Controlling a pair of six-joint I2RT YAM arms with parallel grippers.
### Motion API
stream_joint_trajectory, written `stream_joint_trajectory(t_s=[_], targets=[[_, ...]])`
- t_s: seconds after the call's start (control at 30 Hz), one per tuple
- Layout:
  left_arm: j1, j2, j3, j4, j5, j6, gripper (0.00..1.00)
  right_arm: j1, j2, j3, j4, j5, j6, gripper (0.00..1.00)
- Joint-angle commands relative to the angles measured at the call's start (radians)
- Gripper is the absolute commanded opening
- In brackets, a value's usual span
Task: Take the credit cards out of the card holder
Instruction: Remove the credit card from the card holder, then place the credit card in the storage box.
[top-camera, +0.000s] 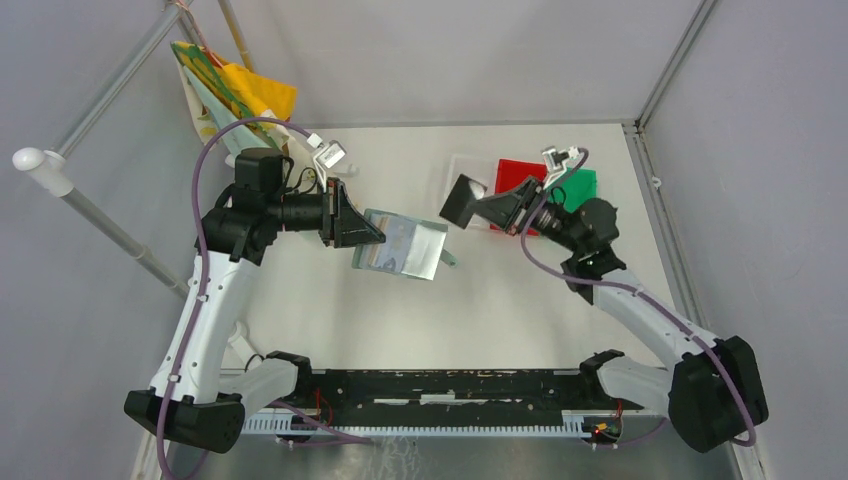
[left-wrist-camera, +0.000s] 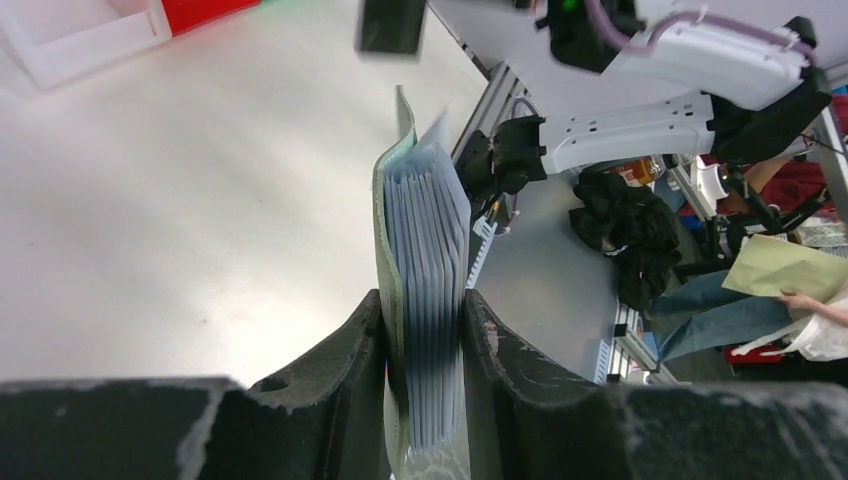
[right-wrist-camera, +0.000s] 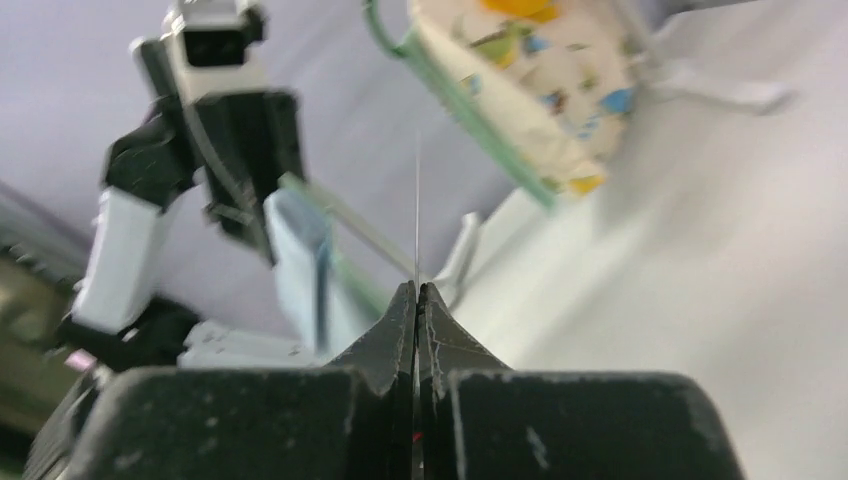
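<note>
The grey-green card holder (top-camera: 405, 245) hangs above the table, gripped at its left end by my left gripper (top-camera: 372, 237). In the left wrist view the gripper (left-wrist-camera: 425, 300) is shut on the card holder (left-wrist-camera: 392, 200), whose pale pleated pockets (left-wrist-camera: 430, 230) stand edge-on between the fingers. My right gripper (top-camera: 490, 206) is shut on a black credit card (top-camera: 463, 200), held in the air just right of the holder and apart from it. The right wrist view shows this card (right-wrist-camera: 417, 200) as a thin edge-on line rising from the closed right gripper (right-wrist-camera: 416, 290). A pale blue printed card can be made out in the holder's clear pocket.
A white bin (top-camera: 462, 172), a red bin (top-camera: 520, 172) and a green bin (top-camera: 580, 185) stand at the back right, under the right arm. A colourful bag (top-camera: 235, 90) hangs on the frame at the back left.
</note>
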Motion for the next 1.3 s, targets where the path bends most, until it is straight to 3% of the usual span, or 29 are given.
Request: stream_joint_trajectory(t_s=[0.0, 0.13, 0.27, 0.73, 1.1, 1.27], targets=[[0.005, -0.012, 0.062, -0.032, -0.006, 0.112, 0.02, -0.134, 0.056, 0.219, -0.46, -0.065, -0.296, 0.0], [0.004, -0.015, 0.068, -0.05, -0.009, 0.136, 0.02, -0.177, 0.201, 0.416, -0.751, 0.046, -0.521, 0.0], [0.004, -0.016, 0.074, -0.052, 0.002, 0.142, 0.02, -0.177, 0.359, 0.567, -0.918, 0.176, -0.649, 0.0], [0.005, -0.013, 0.081, -0.055, 0.017, 0.149, 0.02, -0.124, 0.825, 0.892, -1.02, 0.349, -0.728, 0.0], [0.004, -0.012, 0.085, -0.056, 0.016, 0.151, 0.02, -0.05, 1.039, 1.095, -1.103, 0.398, -0.732, 0.0], [0.005, -0.013, 0.084, -0.048, 0.017, 0.149, 0.02, -0.018, 1.037, 1.03, -1.048, 0.361, -0.703, 0.0]])
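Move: Far out below the right hand, which still pinches the black card, lies the clear compartment of the tray: about 23 cm ahead, nearly in line sideways, some 31 cm down. The red compartment sits 10 cm to the right of it and the green one 20 cm, both a couple of centimetres nearer. The card holder is 12 cm left of the right hand, 6 cm back, about level. From the left hand, the clear compartment is 29 cm ahead, 18 cm right and 33 cm down. Carrying the black card away from the card holder, the right arm sweeps forward, bearing a little right, then dives into the clear compartment, about 24 cm out and 25 cm down in all, easing back left near the end. The wrist turns some 60 degrees so the fingers slant down, forward and left; they stay shut on the card. The left hand keeps the holder nearly still. ##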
